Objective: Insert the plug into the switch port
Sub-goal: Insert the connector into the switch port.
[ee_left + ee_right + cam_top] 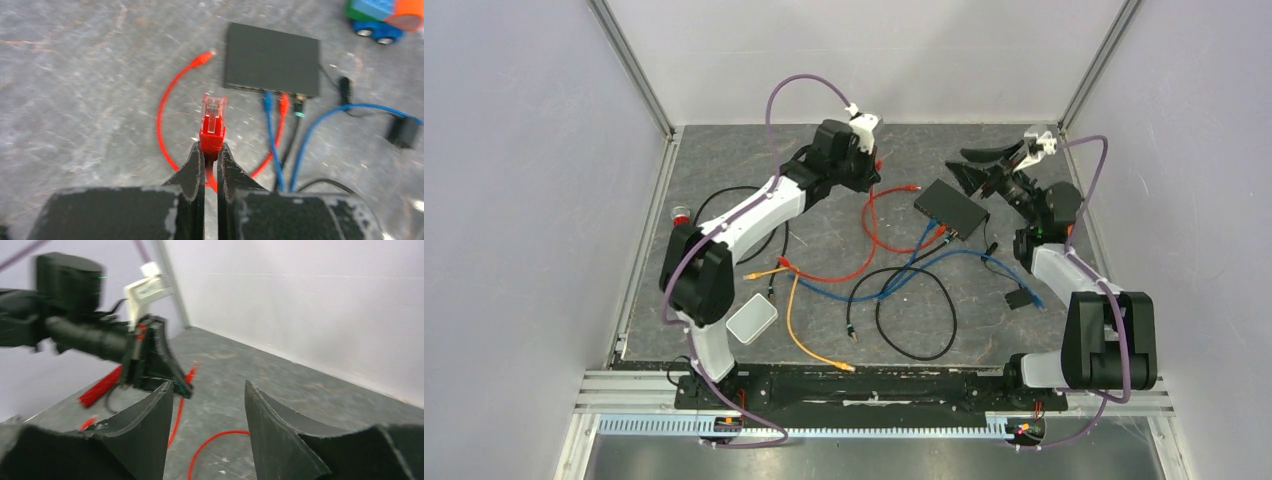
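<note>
My left gripper [210, 147] is shut on the red plug [212, 122], which sticks out past the fingertips with its clear tip pointing toward the black switch [272, 60]. The plug hangs above the mat, apart from the switch. The switch's front ports hold a blue plug [267, 100], a red one [283, 102] and a black one [299, 107]. From above, the left gripper [871, 165] is left of the switch [951, 208]. My right gripper [961, 166] hovers just behind the switch, open and holding nothing [207, 385].
A second loose red plug [202, 58] lies left of the switch. Red, blue, black [914, 310] and orange [799, 330] cables sprawl over the mat. A white box [752, 318] sits front left, a black adapter [1021, 298] front right, and a toy car [382, 17] right of the switch.
</note>
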### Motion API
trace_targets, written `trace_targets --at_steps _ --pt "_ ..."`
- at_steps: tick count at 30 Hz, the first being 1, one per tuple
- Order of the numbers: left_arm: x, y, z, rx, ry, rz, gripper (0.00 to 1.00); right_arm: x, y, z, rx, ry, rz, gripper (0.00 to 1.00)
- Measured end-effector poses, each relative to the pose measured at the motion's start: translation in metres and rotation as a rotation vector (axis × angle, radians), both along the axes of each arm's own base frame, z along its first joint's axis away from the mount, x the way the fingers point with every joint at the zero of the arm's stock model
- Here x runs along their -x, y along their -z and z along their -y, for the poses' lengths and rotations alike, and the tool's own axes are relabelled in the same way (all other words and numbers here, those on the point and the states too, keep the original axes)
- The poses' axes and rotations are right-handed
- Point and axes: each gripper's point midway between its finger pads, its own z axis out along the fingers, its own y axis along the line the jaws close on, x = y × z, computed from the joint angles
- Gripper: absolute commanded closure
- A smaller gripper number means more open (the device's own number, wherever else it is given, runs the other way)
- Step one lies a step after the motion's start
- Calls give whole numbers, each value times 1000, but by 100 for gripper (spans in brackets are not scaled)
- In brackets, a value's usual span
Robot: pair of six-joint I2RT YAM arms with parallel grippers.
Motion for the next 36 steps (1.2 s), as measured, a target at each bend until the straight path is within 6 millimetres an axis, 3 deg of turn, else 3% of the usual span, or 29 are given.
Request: trace_targets --at_steps 4,8,14,17,22,29,36 --pt "-21 8 0 -148 -87 17 98 -44 13 25 56 191 -129 41" --pt "-22 36 18 -279 -101 -27 98 -78 37 62 99 347 -292 41" --pt "0 100 42 -435 -49 -134 98 -111 107 105 115 412 -583 42" --pt "11 126 49 -490 -18 -181 98 -126 143 108 142 401 -706 43" --pt "11 146 62 -515 -2 -203 98 -139 185 111 187 387 -840 45" --pt "8 158 66 -530 -9 -227 98 -160 212 106 247 354 -890 50" --pt "0 173 76 -532 -2 -240 98 -155 251 85 299 277 -958 50"
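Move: The switch port row's free left end, where the held red plug is headed, lies roughly 12 cm to the left hand's right, 2 cm ahead and 18 cm below. At that same depth, the seated blue plug is about 13 cm right and 1 cm back, and the loose red plug some 9 cm ahead and 9 cm right. From the right hand, the switch's middle is around 11 cm ahead, 7 cm right and 29 cm down. The red plug, still pinched in the left fingers, is lowered about 17 cm and carried 7 or 8 cm right, after a short forward swing that is taken back, towards the switch's port side; the fingers tip steeply down. The open right hand sinks some 25 cm, reaching forward and to the right, tipping from slightly upward to downward, to hover by the switch's far edge. ##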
